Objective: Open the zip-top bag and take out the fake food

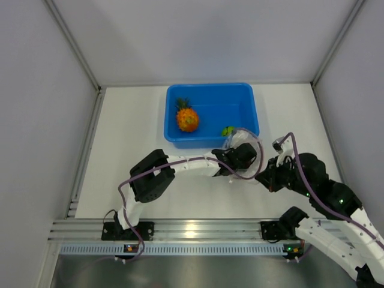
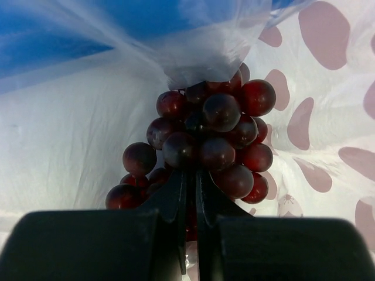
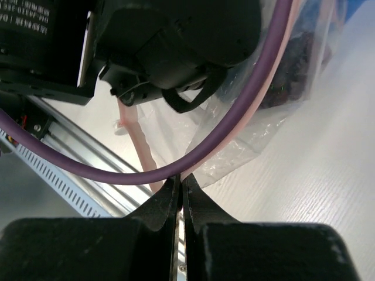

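The grape bunch [image 2: 211,140], dark red-purple, lies inside the clear zip-top bag [image 2: 316,117], and my left gripper [image 2: 191,175] reaches into the bag and is shut on the bunch's near end. My right gripper [image 3: 180,180] is shut on the bag's pink zip strip [image 3: 137,137], holding that edge just right of the left arm. The grapes [image 3: 293,76] show dark through the plastic [image 3: 246,140]. In the top view both grippers, left [image 1: 240,154] and right [image 1: 270,178], meet in front of the blue tub. The orange pineapple [image 1: 188,119] and the green round fruit [image 1: 228,130] lie in the tub.
The blue tub [image 1: 210,87] stands at the back centre of the white table, close behind the bag. A purple cable [image 3: 222,132] from the left arm loops right over my right fingertips. The aluminium rail [image 1: 198,231] runs along the near edge. Grey walls close in both sides.
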`<action>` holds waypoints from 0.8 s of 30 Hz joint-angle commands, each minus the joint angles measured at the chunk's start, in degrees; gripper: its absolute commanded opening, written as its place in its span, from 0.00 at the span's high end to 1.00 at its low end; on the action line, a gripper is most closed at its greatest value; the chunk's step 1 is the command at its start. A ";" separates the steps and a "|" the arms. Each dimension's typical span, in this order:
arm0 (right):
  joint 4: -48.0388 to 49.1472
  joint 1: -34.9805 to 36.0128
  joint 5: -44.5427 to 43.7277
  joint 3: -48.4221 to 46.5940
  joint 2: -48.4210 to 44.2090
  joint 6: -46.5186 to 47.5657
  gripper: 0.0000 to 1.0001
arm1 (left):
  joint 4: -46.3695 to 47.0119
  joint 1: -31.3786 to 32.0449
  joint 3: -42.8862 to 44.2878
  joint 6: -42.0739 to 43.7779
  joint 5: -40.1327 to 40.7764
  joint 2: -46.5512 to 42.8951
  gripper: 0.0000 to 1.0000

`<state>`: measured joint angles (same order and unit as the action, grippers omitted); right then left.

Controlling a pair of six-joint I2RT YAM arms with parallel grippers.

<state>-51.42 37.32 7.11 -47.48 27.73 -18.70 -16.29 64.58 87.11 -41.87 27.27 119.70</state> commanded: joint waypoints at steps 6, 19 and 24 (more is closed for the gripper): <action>5.45 0.03 -15.19 -9.54 7.25 -0.46 1.00 | 5.12 0.11 -9.75 3.02 -3.71 -10.53 1.00; 6.95 -0.06 -12.39 -20.45 18.59 4.45 1.00 | 15.06 2.74 -19.96 9.78 -9.25 -19.94 1.00; 3.61 -0.06 -12.81 -25.72 24.56 6.48 1.00 | 14.89 5.37 -18.82 14.09 -8.64 -19.77 1.00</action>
<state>-48.51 37.32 -5.15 -69.17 50.24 -14.57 -5.48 67.85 67.48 -31.75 18.68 102.37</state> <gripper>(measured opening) 0.007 0.058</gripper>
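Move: The grapes are already between my left fingertips inside the bag, their middle barely 2 cm ahead and 2 cm below. From there the blue bin's middle is about 18 cm ahead and 17 cm to the left, and the green food in it about 11 cm ahead and 11 cm to the left, all slightly lower. My right hand already grips the bag's pink rim; the grapes lie some 15 cm ahead of it, about straight in line, and 15 cm below. I keep the grapes pinched and draw my left hand back about 6 cm, lifting a few centimetres and easing left at first, while it turns some 15 degrees clockwise. At the same time my shut right hand carries the bag's rim forward and up, roughly 8 cm each way, towards the bin's near right side, its fingers tipping up slightly. ##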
